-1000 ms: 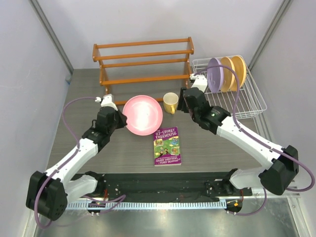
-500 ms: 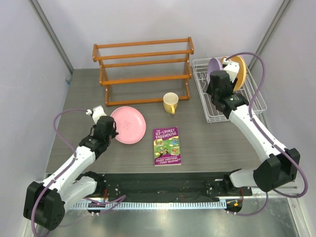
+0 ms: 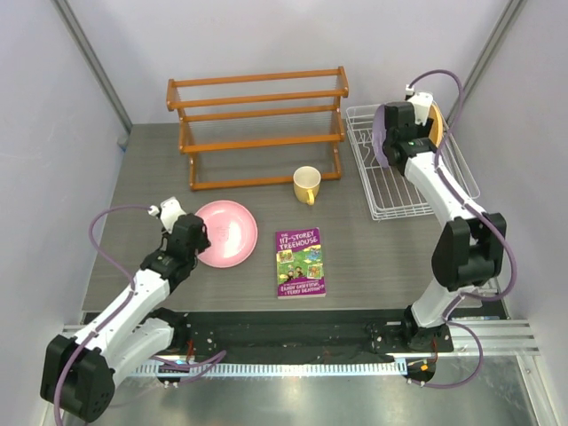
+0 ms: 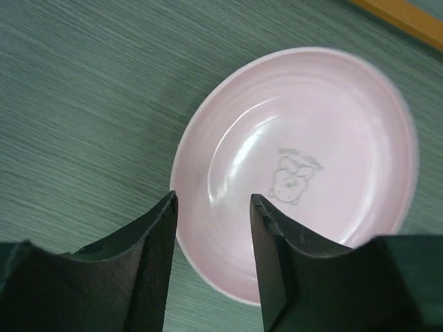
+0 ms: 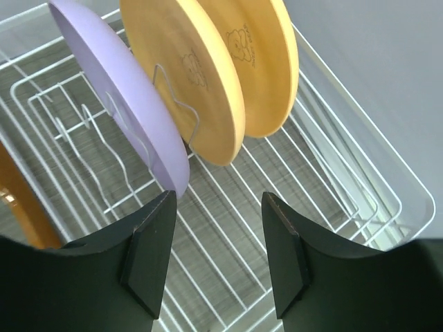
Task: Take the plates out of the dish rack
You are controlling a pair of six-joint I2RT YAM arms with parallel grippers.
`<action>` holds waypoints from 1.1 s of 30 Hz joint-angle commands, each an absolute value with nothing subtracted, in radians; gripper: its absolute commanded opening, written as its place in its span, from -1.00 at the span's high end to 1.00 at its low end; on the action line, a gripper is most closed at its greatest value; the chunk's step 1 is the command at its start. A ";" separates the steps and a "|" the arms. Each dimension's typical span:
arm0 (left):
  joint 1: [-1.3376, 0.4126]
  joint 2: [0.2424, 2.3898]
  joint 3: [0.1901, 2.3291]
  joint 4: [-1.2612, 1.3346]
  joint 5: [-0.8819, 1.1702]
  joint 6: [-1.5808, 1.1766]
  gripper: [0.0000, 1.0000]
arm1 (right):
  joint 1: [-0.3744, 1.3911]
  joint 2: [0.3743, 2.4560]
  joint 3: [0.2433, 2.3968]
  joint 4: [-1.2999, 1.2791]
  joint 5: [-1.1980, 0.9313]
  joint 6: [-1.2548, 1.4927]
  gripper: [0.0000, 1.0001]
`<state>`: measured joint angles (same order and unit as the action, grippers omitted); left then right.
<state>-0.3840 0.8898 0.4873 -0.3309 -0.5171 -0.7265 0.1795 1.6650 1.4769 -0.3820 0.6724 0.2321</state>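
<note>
The pink plate (image 3: 227,232) lies flat on the table, left of centre. My left gripper (image 3: 201,241) is at its near-left rim. In the left wrist view the pink plate (image 4: 304,166) lies past that gripper (image 4: 212,232), whose jaws stand apart with the rim between them, gripping nothing. The white wire dish rack (image 3: 448,182) is at the back right. A lilac plate (image 5: 118,97) and two orange-tan plates (image 5: 197,83) stand upright in the dish rack (image 5: 325,173). My right gripper (image 5: 218,221) hovers open over the rack floor, just beside the lilac plate's lower edge.
An orange wooden shelf rack (image 3: 257,124) stands along the back. A yellow mug (image 3: 307,185) sits in front of its right end. A purple book (image 3: 300,262) lies at the table's middle, to the right of the pink plate.
My left gripper set the pink plate down on the table and opened. My right arm swung from beside the mug to above the dish rack, by the lilac plate.
</note>
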 commanded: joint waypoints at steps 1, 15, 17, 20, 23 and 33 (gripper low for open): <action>-0.379 0.851 0.491 -0.333 -0.560 -0.739 -0.09 | 0.178 1.729 1.571 -0.264 0.730 0.130 -0.14; -0.379 0.841 0.515 -0.293 -0.557 -0.721 -0.49 | 0.176 1.933 1.733 -0.258 0.742 0.009 -0.13; -0.379 0.856 0.518 -0.290 -0.558 -0.716 -0.49 | 0.176 1.960 1.744 -0.259 0.752 0.005 -0.12; -0.379 0.873 0.523 -0.284 -0.555 -0.713 -0.49 | 0.178 1.993 1.769 -0.268 0.762 -0.023 -0.01; -0.379 0.877 0.522 -0.278 -0.555 -0.712 -0.51 | 0.178 2.005 1.779 -0.271 0.764 -0.031 0.27; -0.379 0.894 0.525 -0.265 -0.554 -0.709 -0.57 | 0.221 2.005 1.802 -0.246 0.824 -0.090 0.98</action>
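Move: In the dish rack, the purple plate's middle is about 14 cm ahead of the right hand, 1 cm to its left and 6 cm lower, with its near rim a few centimetres closer than that. The first yellow plate stands some 5 cm to the right of the purple one, and the second yellow plate about 10 cm to the right of it. From the left hand, the purple plate is roughly 34 cm ahead, 52 cm to the right and 8 cm higher; the pink plate is about 2 cm ahead, 7 cm right and 1 cm lower. The right hand reaches straight forward about 7 cm into the dish rack and sinks some 4 cm, its left side rolling down and its fingers tipping lower by 15 to 20 degrees in all, then stops at the purple plate's near rim and shuts its half-open fingers from either side to pinch that rim. Meanwhile the left hand spreads its already parted fingers wider beside the pink plate, lifting about 1.5 cm and settling most of the way back. ##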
